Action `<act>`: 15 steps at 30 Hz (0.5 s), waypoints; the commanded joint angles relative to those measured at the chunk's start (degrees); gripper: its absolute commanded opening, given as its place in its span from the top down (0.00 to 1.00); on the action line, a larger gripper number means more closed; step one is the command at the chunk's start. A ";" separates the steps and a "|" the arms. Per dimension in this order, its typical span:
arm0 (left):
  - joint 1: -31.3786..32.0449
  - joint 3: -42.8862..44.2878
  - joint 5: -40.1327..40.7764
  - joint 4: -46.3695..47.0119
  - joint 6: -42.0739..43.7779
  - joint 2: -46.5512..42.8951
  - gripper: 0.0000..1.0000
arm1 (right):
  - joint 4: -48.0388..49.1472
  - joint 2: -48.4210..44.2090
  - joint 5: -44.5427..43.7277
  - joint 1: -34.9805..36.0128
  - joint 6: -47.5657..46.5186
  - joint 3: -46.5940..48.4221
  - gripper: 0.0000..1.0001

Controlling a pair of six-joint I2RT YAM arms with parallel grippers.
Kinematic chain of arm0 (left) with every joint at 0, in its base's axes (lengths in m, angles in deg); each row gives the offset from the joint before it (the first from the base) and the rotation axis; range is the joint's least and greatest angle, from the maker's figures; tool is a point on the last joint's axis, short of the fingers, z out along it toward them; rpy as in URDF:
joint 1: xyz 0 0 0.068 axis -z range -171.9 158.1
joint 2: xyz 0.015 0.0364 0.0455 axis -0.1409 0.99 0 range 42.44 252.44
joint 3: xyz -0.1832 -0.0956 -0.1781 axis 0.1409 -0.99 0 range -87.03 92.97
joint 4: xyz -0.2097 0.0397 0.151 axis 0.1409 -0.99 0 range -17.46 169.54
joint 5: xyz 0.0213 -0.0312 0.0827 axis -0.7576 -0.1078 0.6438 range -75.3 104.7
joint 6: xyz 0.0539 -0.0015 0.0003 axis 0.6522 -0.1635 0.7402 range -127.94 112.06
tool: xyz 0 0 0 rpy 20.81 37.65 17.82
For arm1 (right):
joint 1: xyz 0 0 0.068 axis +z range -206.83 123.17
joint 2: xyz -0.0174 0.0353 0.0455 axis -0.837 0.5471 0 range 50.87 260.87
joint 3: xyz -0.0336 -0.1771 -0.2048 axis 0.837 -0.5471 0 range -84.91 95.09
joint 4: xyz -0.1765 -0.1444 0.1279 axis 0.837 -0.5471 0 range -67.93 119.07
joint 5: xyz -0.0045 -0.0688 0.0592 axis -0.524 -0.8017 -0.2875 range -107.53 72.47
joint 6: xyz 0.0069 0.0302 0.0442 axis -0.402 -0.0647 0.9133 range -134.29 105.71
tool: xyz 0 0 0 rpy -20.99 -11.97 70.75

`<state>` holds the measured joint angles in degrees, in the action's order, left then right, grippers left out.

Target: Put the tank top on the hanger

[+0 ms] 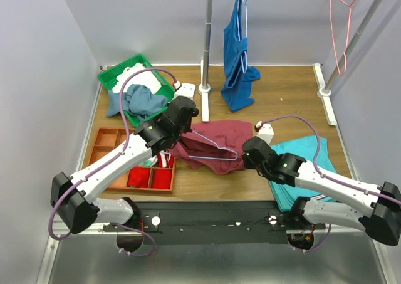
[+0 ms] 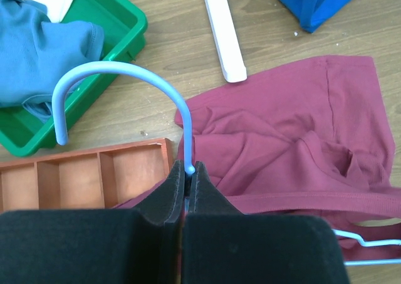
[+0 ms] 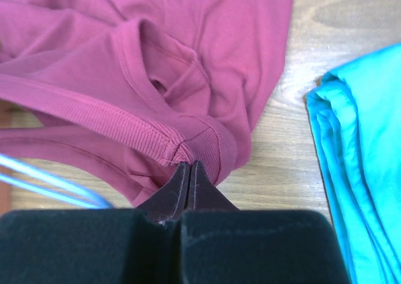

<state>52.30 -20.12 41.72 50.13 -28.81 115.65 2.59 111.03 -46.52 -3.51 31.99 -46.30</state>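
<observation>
The maroon tank top (image 1: 219, 136) lies crumpled on the wooden table's middle. The pale blue wire hanger (image 1: 213, 143) lies across it, one shoulder partly under the cloth. My left gripper (image 1: 190, 126) is at the top's left edge. In the left wrist view it (image 2: 189, 168) is shut on the hanger's neck, just under the curved hook (image 2: 125, 68). My right gripper (image 1: 246, 153) sits at the top's right corner. In the right wrist view it (image 3: 189, 165) is shut on the tank top's (image 3: 188, 58) ribbed edge, with the hanger wire (image 3: 50, 180) to its left.
A green bin (image 1: 113, 77) of cloths stands back left, a brown compartment tray (image 1: 103, 146) below it. Turquoise trousers (image 1: 307, 155) lie folded on the right. A royal-blue top (image 1: 238, 58) hangs from the rail; a salmon hanger (image 1: 341, 21) hangs back right. A rack pole (image 1: 207, 39) rises centre back.
</observation>
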 commanded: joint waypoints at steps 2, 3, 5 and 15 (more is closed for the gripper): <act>-0.35 -1.17 2.33 2.34 1.97 -2.54 1.00 | -4.98 -2.06 -0.63 -0.41 -2.69 4.89 0.99; -0.26 -1.26 2.33 2.43 1.97 -2.46 1.00 | -5.16 -2.33 -0.28 -0.41 -2.95 6.37 0.99; 0.00 -1.35 3.03 2.78 2.05 -2.46 1.00 | -6.38 -2.42 0.08 -0.41 -4.00 8.05 0.99; 1.58 2.16 6.19 5.06 2.67 -0.26 1.00 | -9.73 1.35 4.12 -0.41 -9.19 18.42 0.99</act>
<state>52.87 -20.95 44.43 52.21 -27.25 114.64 -4.25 110.27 -44.88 -3.68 26.07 -31.89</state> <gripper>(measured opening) 0.021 0.015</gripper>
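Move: The right hand has a gathered edge of the tank top pinched, and the hanger's right end lies about 4 cm to its left, 1 cm ahead and some 4 cm higher. The rest of the tank top spreads on the table roughly 12 cm ahead and 10 cm left, 9 cm below; the folded turquoise cloth lies about 21 cm right, level fore and aft, 8 cm below. From the left hand the hanger's right end is some 17 cm right, 6 cm back and 8 cm lower. Straight up for the most part, gathering speed, the right hand raises the pinched tank top edge about 8 cm beside the hanger's right end, drifting slightly left as its fingers tip up around 5 degrees and stay shut. The left hand all but holds its place, still gripping the hanger near its hook. ##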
